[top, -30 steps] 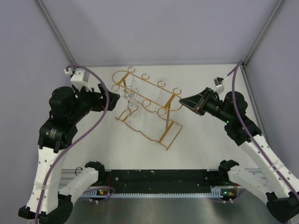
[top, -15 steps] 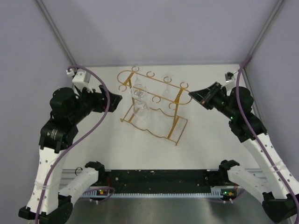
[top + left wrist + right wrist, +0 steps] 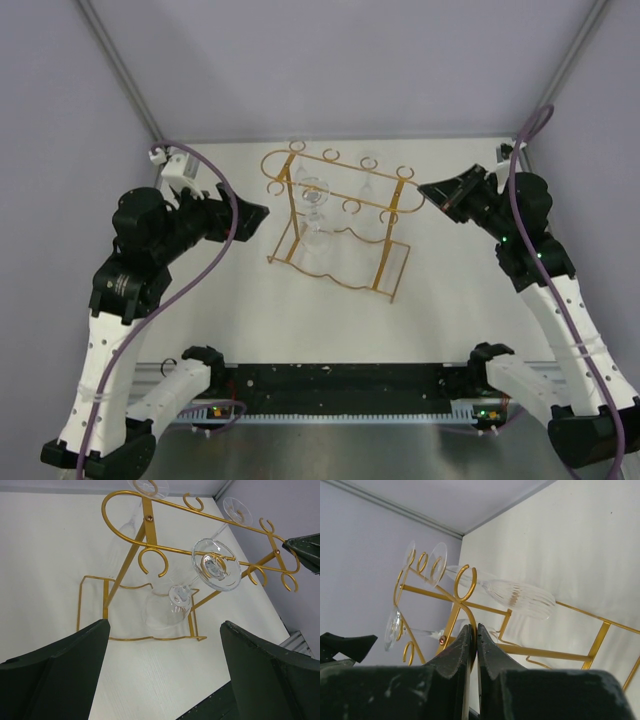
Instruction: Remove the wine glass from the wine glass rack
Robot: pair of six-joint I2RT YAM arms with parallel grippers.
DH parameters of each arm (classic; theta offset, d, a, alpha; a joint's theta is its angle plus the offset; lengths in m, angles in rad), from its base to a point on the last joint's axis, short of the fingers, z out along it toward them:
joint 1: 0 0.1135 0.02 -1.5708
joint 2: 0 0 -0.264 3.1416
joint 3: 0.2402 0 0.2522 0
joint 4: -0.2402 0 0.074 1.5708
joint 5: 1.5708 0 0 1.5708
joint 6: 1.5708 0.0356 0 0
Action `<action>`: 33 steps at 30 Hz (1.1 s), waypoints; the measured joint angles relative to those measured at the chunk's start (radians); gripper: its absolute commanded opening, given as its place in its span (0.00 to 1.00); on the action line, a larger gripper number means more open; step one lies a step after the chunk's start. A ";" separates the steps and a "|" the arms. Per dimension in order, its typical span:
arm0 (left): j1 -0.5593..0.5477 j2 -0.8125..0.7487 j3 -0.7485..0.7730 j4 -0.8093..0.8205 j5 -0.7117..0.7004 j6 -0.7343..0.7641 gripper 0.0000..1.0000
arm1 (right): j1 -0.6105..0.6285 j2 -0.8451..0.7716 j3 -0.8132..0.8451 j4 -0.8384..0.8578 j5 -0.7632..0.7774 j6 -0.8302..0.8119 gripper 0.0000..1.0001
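Note:
The gold wire wine glass rack (image 3: 390,240) stands mid-table, with a clear wine glass (image 3: 315,230) hanging upside down from its near rail. My right gripper (image 3: 425,190) is shut on the rack's right rail end, and the wire runs between its fingertips (image 3: 474,627). My left gripper (image 3: 258,213) is open just left of the rack, apart from it. From the left wrist, the glass's foot (image 3: 216,571) and bowl (image 3: 167,611) sit ahead of the wide jaws (image 3: 164,625). From the right wrist, that glass (image 3: 395,625) hangs at far left.
Two more clear glasses hang from the rack's far rail (image 3: 368,165) (image 3: 293,150); one is fluted (image 3: 520,597). Grey walls close the table's back and sides. The rack's wavy base (image 3: 330,275) lies on the white tabletop.
My right gripper has drawn back to the right with the rack's rail end in it. The rack and its glasses slid right and turned. The left gripper followed slightly, still open.

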 measured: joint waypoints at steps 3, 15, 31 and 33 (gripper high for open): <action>0.000 0.000 0.000 0.007 0.006 -0.006 0.98 | -0.005 0.005 0.006 -0.001 -0.009 -0.011 0.10; 0.000 0.000 -0.044 0.034 0.047 -0.023 0.98 | -0.005 0.000 0.019 -0.049 -0.031 -0.052 0.60; 0.000 0.005 -0.158 0.210 0.293 -0.390 0.96 | -0.009 -0.124 0.076 -0.222 0.108 -0.199 0.61; 0.000 0.000 -0.204 0.255 0.307 -0.453 0.94 | -0.009 -0.138 0.076 -0.232 0.119 -0.208 0.60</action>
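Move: From the left hand the near-side wine glass hangs about 4 cm ahead and 12 cm to its right, its middle some 12 cm below. The empty near-left hook is about 3 cm ahead, 5 cm right and 4 cm lower; the far-left glass hangs about 11 cm ahead, 9 cm right and 12 cm lower. The right hand is shut on the right end of the rack's top rim; from it the near glass lies some 18 cm left, about level in depth, its middle 8 cm lower. To its right the left hand eases, slowly then faster, about 5 cm in all and a little back, towards the near glass, open fingers dipping and its left side rolling down some 25 degrees. The right fingers open, let go of the rack's rim and back off to the right and back towards the base, about 5 cm. ##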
